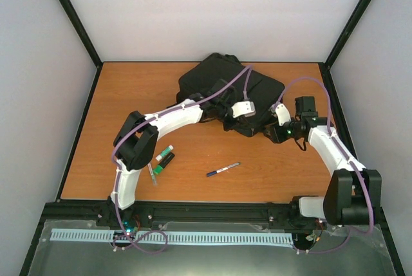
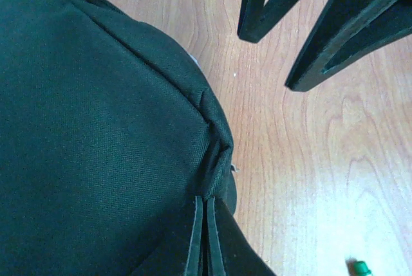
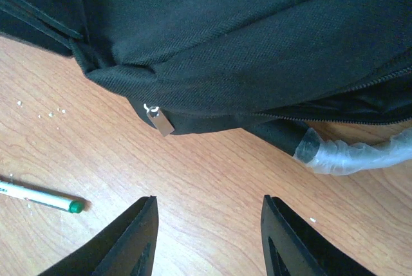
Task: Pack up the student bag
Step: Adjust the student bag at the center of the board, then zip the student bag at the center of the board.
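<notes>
The student bag [image 1: 222,86], a large black fabric backpack, lies at the back of the table, right of centre. My left gripper [image 2: 206,202] is shut on a pinched fold of fabric at the bag's [image 2: 96,128] near corner; from above, the left gripper [image 1: 248,125] sits at the bag's front edge. My right gripper [image 3: 206,208] is open well above the wood. It faces the bag's [image 3: 244,38] zipper side, a short way from a silver zipper pull [image 3: 159,120] and not touching it. From above, the right gripper [image 1: 268,133] is by the bag's near right corner.
A blue-capped pen [image 1: 222,170] lies mid-table. Two markers [image 1: 164,158] and another pen [image 1: 152,174] lie by the left arm's elbow. A green-tipped pen [image 3: 38,197] shows left of my right fingers. A black strap end wrapped in clear plastic [image 3: 347,157] sticks out under the zipper.
</notes>
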### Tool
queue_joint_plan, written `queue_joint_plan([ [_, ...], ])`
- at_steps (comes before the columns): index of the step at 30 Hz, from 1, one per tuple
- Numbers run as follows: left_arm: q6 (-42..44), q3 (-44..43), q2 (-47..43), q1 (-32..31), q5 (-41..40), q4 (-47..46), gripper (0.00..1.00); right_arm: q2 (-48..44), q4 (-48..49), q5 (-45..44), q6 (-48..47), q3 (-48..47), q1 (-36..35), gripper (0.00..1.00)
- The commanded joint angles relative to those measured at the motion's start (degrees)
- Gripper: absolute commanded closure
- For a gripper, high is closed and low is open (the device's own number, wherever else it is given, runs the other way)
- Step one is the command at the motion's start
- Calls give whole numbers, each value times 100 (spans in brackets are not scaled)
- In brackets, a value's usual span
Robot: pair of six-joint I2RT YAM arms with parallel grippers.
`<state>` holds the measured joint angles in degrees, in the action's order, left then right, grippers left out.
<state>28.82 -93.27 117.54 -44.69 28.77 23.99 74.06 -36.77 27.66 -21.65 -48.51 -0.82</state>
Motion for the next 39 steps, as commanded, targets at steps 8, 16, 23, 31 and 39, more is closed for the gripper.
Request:
queue_joint_plan([
  [8, -1804, -429, 128, 195, 508, -409, 99, 635, 463, 212, -91, -275, -114, 59],
  [16, -2724, -542, 188, 328, 917, -720, 99, 865, 541, 398, -255, -356, -359, 54],
  [23, -2993, -561, 154, 429, 1131, -834, 99, 1065, 662, 278, -279, -418, -443, 52],
  [31, -3059, -545, 122, 463, 1419, -852, 99, 1242, 1014, -98, -29, -422, -568, 62],
  [39, -2687, -486, 76, 470, 1382, -581, 99, 1301, 1076, -232, 31, -504, -569, 81],
])
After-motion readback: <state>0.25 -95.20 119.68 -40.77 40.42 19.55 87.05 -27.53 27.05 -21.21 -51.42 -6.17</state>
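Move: The left gripper already pinches the student bag's near side; the bag's middle lies some 14 cm ahead of it, and the stretch of near edge the right hand wants is about 9 cm to its right. From the right hand that edge stretch is roughly 4 cm ahead, 4 cm left and 4 cm below. The wrapped handle sits about 5 cm ahead and 2 cm right of the right hand, the white pen 12 cm back and 19 cm left. Keep the left gripper shut on the bag's fabric, rolling that wrist some 30 degrees about its fingers while easing it up and slightly forward. Meanwhile dip the half-open right gripper, carry it left, then drive it forward and down into the bag's near edge, about 6 cm in all, narrowing the fingers to roughly half their gap around the fabric. ##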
